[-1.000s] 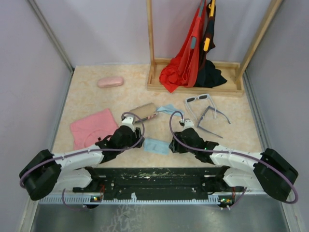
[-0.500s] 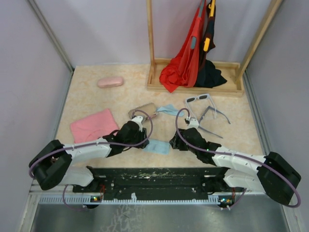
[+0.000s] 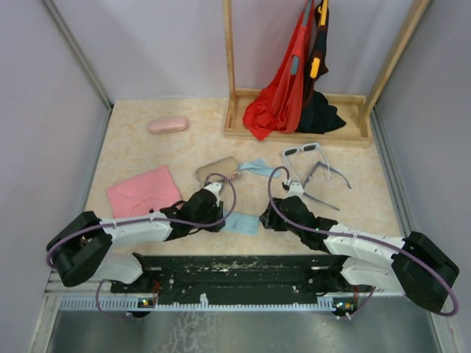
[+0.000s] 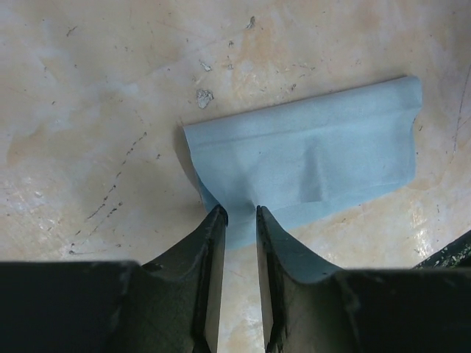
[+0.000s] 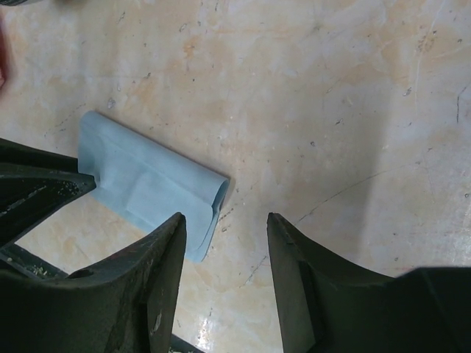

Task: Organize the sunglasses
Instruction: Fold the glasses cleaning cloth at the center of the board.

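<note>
The sunglasses lie apart from both arms at the right of the table: a chunky white pair and, just in front of it, a thin grey pair. My left gripper is at the left end of a small light-blue cloth. Its jaws stand a narrow gap apart, and the cloth's near corner lies between the tips. My right gripper stands open over bare table beside the cloth's rolled right end, holding nothing.
A flag-printed case and a second blue cloth lie behind the arms. A pink cloth is at the left and a pink case at the far left. A wooden rack with red garments stands at the back.
My left arm has reached right and down onto the blue cloth's end, and its jaws have narrowed. The right gripper has shifted only slightly and kept its opening.
</note>
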Controlling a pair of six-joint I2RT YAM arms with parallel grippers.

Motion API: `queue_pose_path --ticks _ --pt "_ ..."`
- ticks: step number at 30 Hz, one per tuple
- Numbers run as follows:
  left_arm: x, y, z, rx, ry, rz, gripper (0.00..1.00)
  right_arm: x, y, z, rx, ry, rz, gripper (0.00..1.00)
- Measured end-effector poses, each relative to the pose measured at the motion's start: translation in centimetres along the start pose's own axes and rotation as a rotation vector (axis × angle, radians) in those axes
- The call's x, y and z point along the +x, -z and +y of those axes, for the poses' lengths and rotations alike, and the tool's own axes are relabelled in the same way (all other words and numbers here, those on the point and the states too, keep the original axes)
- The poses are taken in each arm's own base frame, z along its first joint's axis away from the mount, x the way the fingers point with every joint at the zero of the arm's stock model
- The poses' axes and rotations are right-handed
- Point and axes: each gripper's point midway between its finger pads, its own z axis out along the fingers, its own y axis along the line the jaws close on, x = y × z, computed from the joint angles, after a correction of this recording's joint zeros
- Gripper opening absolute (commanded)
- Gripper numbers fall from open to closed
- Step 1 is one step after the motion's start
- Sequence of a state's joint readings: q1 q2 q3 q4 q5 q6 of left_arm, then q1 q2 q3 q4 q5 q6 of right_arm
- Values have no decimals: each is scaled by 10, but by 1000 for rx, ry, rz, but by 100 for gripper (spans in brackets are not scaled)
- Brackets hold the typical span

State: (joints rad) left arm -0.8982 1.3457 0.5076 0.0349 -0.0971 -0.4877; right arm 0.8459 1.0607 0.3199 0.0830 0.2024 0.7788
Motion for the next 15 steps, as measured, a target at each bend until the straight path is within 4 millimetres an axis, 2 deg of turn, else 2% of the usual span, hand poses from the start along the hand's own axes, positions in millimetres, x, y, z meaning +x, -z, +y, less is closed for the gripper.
queue_pose_path --ticks 15 --pt "3 0 3 -29 7 1 6 3 1 2 -14 1 16 47"
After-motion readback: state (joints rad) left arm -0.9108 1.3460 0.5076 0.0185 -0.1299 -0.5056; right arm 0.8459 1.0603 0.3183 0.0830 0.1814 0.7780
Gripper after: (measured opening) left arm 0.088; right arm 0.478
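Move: At the cloth's near-left corner, just over the board, the left hand has the middle of the blue cleaning cloth some 5 cm to its right, about 2 cm ahead and 2 cm below. The tan case lies about 17 cm straight ahead of this hand, and the second blue cloth about 18 cm ahead and 12 cm to its right. From the right hand the folded cloth's middle is roughly 7 cm to the left, level with it, 3 cm lower. Closing from about a third open to nearly shut, the left fingers pinch the near edge of the cloth's upper layer close to its left corner. The hand all but stays in place, drifting under 0.5 cm, still slanting down, forward and to the right with hardly any turn. ##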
